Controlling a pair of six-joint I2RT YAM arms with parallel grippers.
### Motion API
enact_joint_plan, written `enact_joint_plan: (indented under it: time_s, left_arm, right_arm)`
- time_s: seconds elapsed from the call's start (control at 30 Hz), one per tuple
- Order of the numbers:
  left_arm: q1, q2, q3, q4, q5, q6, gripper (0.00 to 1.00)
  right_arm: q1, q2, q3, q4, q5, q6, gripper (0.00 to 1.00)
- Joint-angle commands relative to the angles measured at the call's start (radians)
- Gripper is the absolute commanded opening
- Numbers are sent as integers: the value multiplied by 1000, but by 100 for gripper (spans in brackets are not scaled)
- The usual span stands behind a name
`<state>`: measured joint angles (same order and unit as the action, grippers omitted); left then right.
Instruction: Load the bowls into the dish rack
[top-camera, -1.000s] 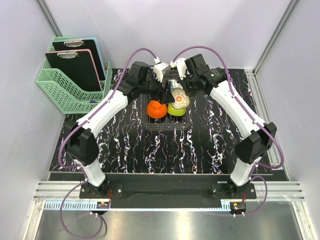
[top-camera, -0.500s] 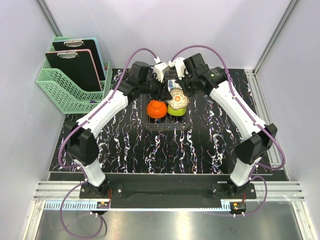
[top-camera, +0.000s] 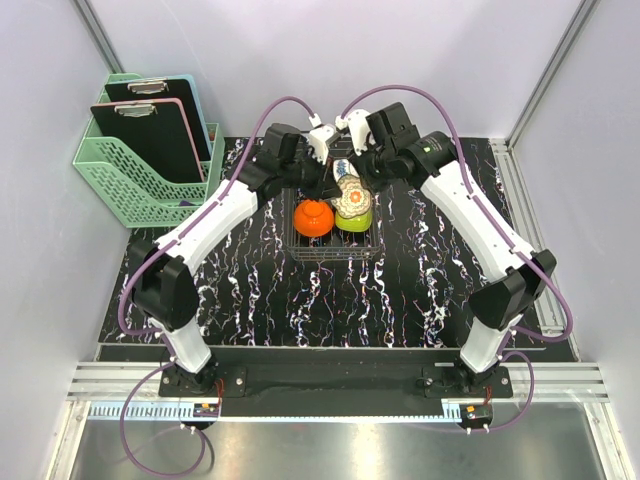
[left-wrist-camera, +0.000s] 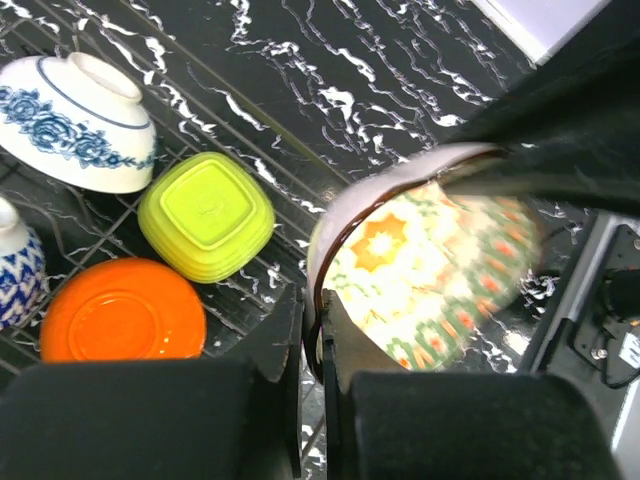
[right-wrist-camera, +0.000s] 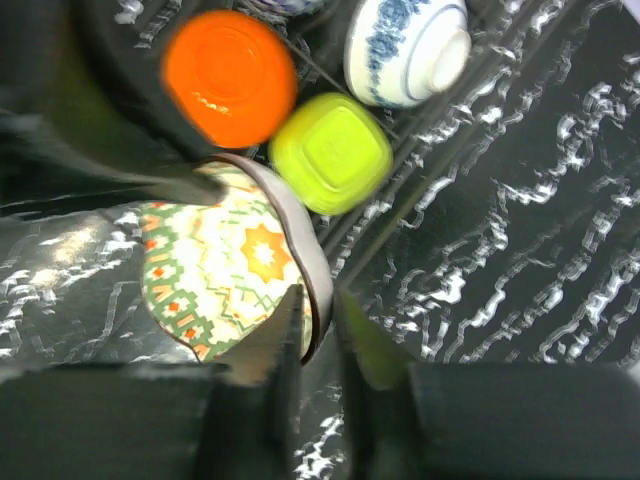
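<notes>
The dark wire dish rack (top-camera: 335, 252) stands at the table's middle rear. In it, upside down, are an orange bowl (top-camera: 313, 217) (left-wrist-camera: 120, 310) (right-wrist-camera: 230, 75), a lime green bowl (top-camera: 352, 221) (left-wrist-camera: 205, 215) (right-wrist-camera: 330, 150) and a white bowl with blue pattern (left-wrist-camera: 75, 125) (right-wrist-camera: 405, 50); a second blue-patterned bowl (left-wrist-camera: 15, 275) shows at the edge. A cream-white bowl (top-camera: 352, 197) (left-wrist-camera: 430, 260) (right-wrist-camera: 220, 260) with a brown rim and an orange-green patterned inside hangs above the rack. My left gripper (top-camera: 335, 190) (left-wrist-camera: 320, 330) is shut on its rim. My right gripper (top-camera: 366, 186) (right-wrist-camera: 318, 320) clasps the opposite rim.
A mint green lattice basket (top-camera: 140, 175) holding clipboards (top-camera: 150, 125) stands at the rear left, beside the black marbled mat (top-camera: 250, 290). Lilac walls close in the back and sides. Purple cables loop above both wrists.
Both grippers and the patterned bowl have shifted slightly left and toward the rear above the rack. The bowls in the rack have not moved.
</notes>
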<state>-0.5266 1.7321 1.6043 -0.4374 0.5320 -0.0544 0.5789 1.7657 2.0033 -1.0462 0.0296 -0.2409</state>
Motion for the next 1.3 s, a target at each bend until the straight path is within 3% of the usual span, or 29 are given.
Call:
enact_joint_plan:
  time_s: [0.0,0.1,0.27,0.43,0.67,0.93,1.03,1.27]
  left_arm:
    - [-3,-12,20,25,5,24,0]
    - [-3,-16,17,26,-1,25,0]
    - [-1,-31,16,25,-1,37,0]
    - [19,-89,-7,34,71,85,0]
    - [34,-255,-139,132,135,162,0]
    - [42,-299,-179,138,212,176,0]
    - [42,-299,-188,138,210,182,0]
    - [43,-298,-184,140,201,183,0]
  right_arm:
    - [16,-35,72,14,-92,-26,48]
    - [16,-37,69,-8,-114,-34,73]
    - [13,-48,61,-35,-149,-38,86]
    - [-13,-94,46,-58,-337,-29,94]
    - [-210,-66,109,-75,-804,72,97]
    - [-237,6,23,-3,-1127,162,98]
    - [-237,27,14,12,-1223,190,98]
    - [-237,32,-64,55,-1254,229,92]
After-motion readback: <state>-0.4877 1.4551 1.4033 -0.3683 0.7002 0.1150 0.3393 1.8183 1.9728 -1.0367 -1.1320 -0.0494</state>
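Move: Between the two hands hangs the patterned bowl, gripped by its rim in the left fingers; its middle is about 4 cm right, 2 cm back and 2 cm below that hand. From the right hand it lies some 4 cm left, 2 cm back and 3 cm down. About 18 cm beneath the left hand, the lime bowl sits 5 cm ahead and 4 cm right, the orange bowl 5 cm ahead and 6 cm left. Opening wide, the right fingers let go of the patterned bowl's rim; that hand then goes back about 7 cm, left and up some 5 cm each, jogging right midway and turning roughly 60 degrees, left side rising, so its spread fingers face the bowl. The shut left hand keeps its rim hold, drawing the bowl back and up about 5 cm, slightly left. ##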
